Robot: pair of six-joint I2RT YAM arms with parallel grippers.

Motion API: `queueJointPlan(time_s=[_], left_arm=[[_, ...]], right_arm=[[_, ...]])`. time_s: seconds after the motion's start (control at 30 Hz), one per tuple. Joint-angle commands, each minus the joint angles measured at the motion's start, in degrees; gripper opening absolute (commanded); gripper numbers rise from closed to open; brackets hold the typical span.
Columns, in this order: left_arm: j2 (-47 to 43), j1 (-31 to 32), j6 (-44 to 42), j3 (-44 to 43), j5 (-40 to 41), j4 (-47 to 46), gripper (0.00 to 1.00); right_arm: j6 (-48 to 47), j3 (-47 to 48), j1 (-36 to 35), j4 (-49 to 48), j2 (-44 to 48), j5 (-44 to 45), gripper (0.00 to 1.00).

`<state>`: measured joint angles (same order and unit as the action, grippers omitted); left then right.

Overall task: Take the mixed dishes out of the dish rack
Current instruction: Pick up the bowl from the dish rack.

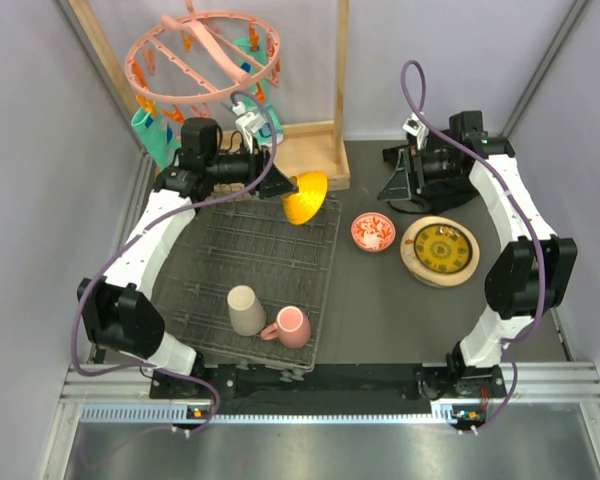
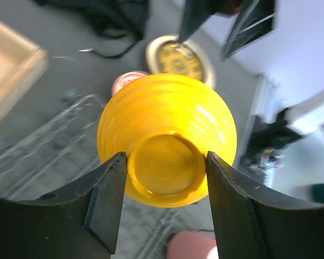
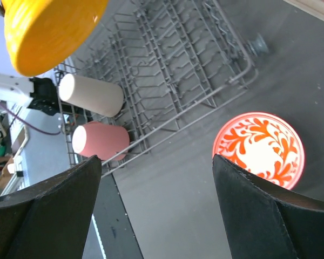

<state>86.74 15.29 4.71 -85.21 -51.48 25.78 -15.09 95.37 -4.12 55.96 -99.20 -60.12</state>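
Note:
My left gripper (image 2: pixel 164 162) is shut on the foot of the orange bowl (image 1: pixel 305 197) (image 2: pixel 167 137) (image 3: pixel 48 32), held tilted above the far right corner of the dish rack (image 1: pixel 220 240) (image 3: pixel 167 70). In the rack lie a beige cup (image 1: pixel 246 309) (image 3: pixel 92 94) and a pink mug (image 1: pixel 290 326) (image 3: pixel 101 140), near its front. On the table right of the rack sit the red-white bowl (image 1: pixel 372 231) (image 3: pixel 259 148) and a stack of plates with a yellow patterned one on top (image 1: pixel 439 250) (image 2: pixel 178 56). My right gripper (image 1: pixel 400 180) (image 3: pixel 156 167) is open and empty, above the table at the back.
A wooden frame (image 1: pixel 310 150) with a pink peg hanger (image 1: pixel 202 55) stands at the back left. Grey walls close in both sides.

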Motion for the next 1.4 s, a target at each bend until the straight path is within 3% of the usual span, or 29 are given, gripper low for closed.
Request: queueJointPlan(time_s=[0.0,0.07,0.1,0.23,0.33,0.57,0.67,1.37], left_arm=[[-1.57,-0.96,17.76,4.16,-15.92,-20.98,0.16],[-1.92,-0.96,25.12,5.66,-17.06,-26.02,0.14],[-2.01,-1.05,27.78,7.50,-18.11,-33.61,0.12],[-2.45,-1.49,43.67,11.81,-19.18,-49.91,0.10],[-2.02,-2.19,52.73,14.45,-19.01,-60.62,0.10],[0.01,-3.07,64.53,16.21,-18.13,-74.35,0.11],[1.15,-3.33,68.14,16.39,-17.86,-78.06,0.11],[1.42,-4.39,69.82,17.88,-17.07,-79.40,0.11]], right_arm=[[-1.96,2.54,-0.27,-0.33,0.76,-5.80,0.83],[-1.61,2.80,-0.36,-1.29,0.67,-5.89,0.83],[-0.65,2.80,-0.45,-1.99,0.67,-5.98,0.83],[3.22,2.02,-1.94,-7.08,1.81,-6.50,0.83],[8.22,-0.52,-3.52,-15.42,3.04,-6.07,0.83],[14.55,-2.55,-10.19,-27.20,5.42,-2.47,0.82],[19.66,-3.71,-12.13,-34.33,5.95,-0.44,0.82],[24.59,-0.54,-18.20,-43.84,4.63,2.19,0.79]])
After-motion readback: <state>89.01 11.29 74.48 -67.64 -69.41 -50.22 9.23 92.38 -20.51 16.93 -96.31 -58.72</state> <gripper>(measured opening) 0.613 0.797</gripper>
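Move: The left gripper already holds the yellow bowl by its foot, the bowl's middle about 4 cm to its right; the open right gripper waits some 20 cm to its right and 6 cm lower. From the right gripper, the yellow bowl is about 16 cm to the left, nearly level fore and aft and 5 cm higher. On the table some 22 cm below, the patterned bowl lies 6 cm ahead and 3 cm left, the plate stack 12 cm right and 1 cm ahead. Keep the left grip on the yellow bowl's foot while lifting it about 7 cm and drawing it slightly back, tipping the fingers up some 30 degrees so they point right at the other gripper; then hold it still. Bring the right gripper about 12 cm left and some 7 cm up towards the bowl's rim, fingers open and tilting up a little. ##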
